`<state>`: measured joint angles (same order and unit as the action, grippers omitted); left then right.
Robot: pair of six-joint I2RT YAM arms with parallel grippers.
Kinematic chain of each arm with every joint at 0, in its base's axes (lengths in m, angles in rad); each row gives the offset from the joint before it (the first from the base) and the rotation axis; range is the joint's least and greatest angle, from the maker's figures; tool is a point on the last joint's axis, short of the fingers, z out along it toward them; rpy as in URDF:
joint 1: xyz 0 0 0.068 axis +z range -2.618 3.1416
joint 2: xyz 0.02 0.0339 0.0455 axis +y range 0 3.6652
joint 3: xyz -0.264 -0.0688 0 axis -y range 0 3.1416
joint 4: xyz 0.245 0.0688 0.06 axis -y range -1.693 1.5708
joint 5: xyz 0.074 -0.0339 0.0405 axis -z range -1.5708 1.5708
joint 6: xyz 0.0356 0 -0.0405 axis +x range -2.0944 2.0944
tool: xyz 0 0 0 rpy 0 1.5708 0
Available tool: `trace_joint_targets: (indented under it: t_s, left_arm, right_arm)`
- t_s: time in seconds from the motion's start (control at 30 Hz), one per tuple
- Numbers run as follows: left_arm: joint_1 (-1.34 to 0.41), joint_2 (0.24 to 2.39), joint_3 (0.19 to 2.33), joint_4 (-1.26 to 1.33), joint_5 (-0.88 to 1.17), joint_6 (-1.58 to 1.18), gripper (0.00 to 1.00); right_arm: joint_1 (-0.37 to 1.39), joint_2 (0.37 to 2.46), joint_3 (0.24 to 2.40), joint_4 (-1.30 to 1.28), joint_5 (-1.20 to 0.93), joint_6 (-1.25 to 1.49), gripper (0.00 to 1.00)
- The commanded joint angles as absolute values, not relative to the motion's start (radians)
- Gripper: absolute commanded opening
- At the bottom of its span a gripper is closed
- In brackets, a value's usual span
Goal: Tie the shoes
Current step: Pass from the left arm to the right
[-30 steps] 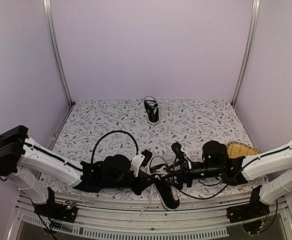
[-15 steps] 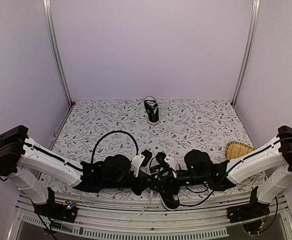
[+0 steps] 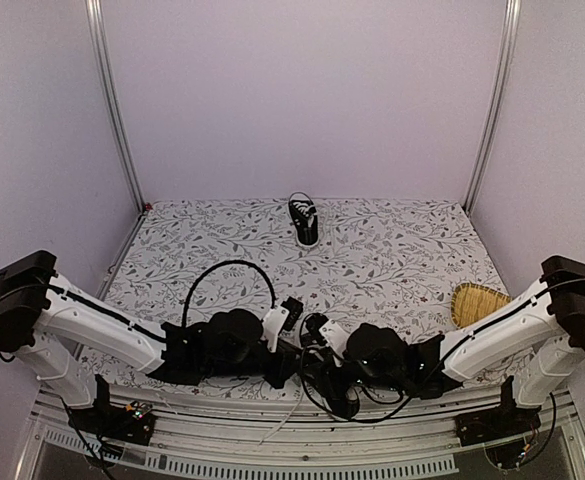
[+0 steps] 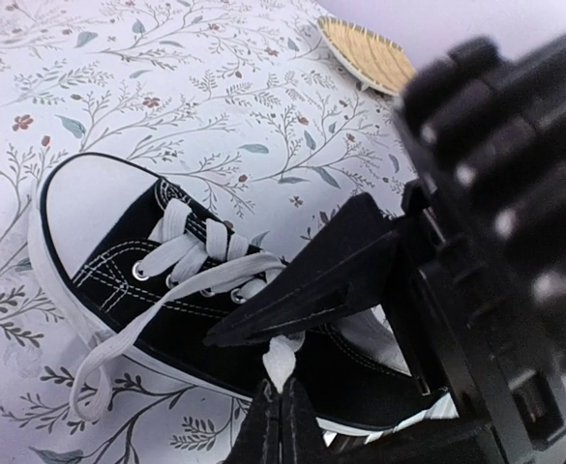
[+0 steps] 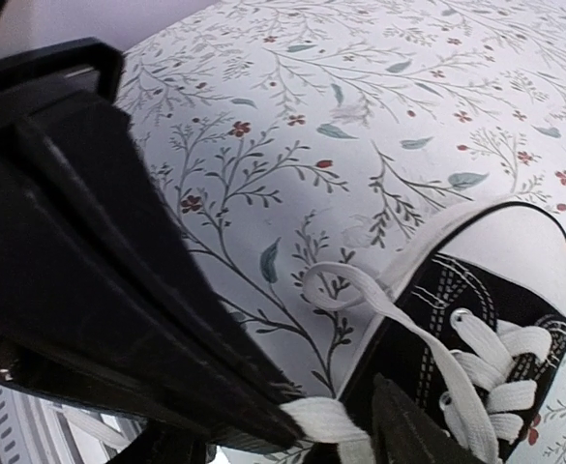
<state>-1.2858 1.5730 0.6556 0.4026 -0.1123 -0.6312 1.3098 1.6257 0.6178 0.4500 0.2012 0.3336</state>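
Observation:
One of the shoes (image 4: 128, 256) lies at the near table edge, black canvas with a white toe cap and loose white laces; in the top view both arms cover most of it (image 3: 340, 400). My left gripper (image 4: 281, 406) is shut on a lace strand at the shoe's side. My right gripper (image 5: 345, 418) is open, and the same lace (image 5: 333, 423) runs between its jaws without being pinched. One right finger (image 4: 312, 280) lies across the shoe's tongue. The two grippers, left (image 3: 290, 352) and right (image 3: 318, 352), nearly touch. The other shoe (image 3: 304, 221) stands at the far middle of the table.
A woven straw basket (image 3: 480, 301) sits at the right edge of the floral tablecloth (image 3: 392, 250). A black cable (image 3: 227, 266) loops above the left arm. A free lace end (image 5: 341, 290) lies on the cloth beside the toe cap.
The right arm has moved a little left and down over the near shoe, and its jaws now straddle the lace. The left gripper has kept still, shut on the lace.

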Motion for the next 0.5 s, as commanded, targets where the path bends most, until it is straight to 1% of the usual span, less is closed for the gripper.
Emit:
trace_joint_targets:
  t_s: [0.0,0.17,0.3,0.33,0.4,0.47]
  left_arm:
    - [-1.302,1.587,0.676,0.398,-0.115,-0.636,0.00]
    - [-1.302,1.589,0.676,0.395,-0.116,-0.636,0.00]
    - [-1.301,1.591,0.678,0.394,-0.118,-0.637,0.00]
    - [-1.302,1.591,0.678,0.393,-0.118,-0.637,0.00]
    - [-1.302,1.594,0.682,0.390,-0.121,-0.638,0.00]
    - [-1.302,1.597,0.687,0.384,-0.125,-0.639,0.00]
  right_arm:
    - [1.323,1.615,0.624,0.398,0.359,0.425,0.53]
    - [1.324,1.582,0.610,0.384,0.390,0.447,0.33]
    - [1.324,1.567,0.605,0.380,0.396,0.444,0.20]
    - [1.324,1.564,0.605,0.381,0.394,0.441,0.14]
    - [1.324,1.561,0.602,0.381,0.392,0.434,0.07]
    - [1.324,1.557,0.596,0.383,0.390,0.429,0.03]
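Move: The white lace is already pinched in the left fingertips, and the stretch to take hangs between the open right fingers, within 1 cm of the right hand point. The left fingertips are about 2 cm to the right hand's left. The near shoe's middle is some 3 cm ahead, 3 cm to the right and 5 cm below; its lace loop lies roughly 8 cm ahead, 2 cm left and 7 cm down. Close the right gripper almost fully on the lace just beside the left fingertips. As it shuts, ease it forward and right about 2 cm each way, turning it some 10 degrees clockwise and finishing with a slight rise. Hold the left gripper still and shut, keeping its pinch on the lace. ##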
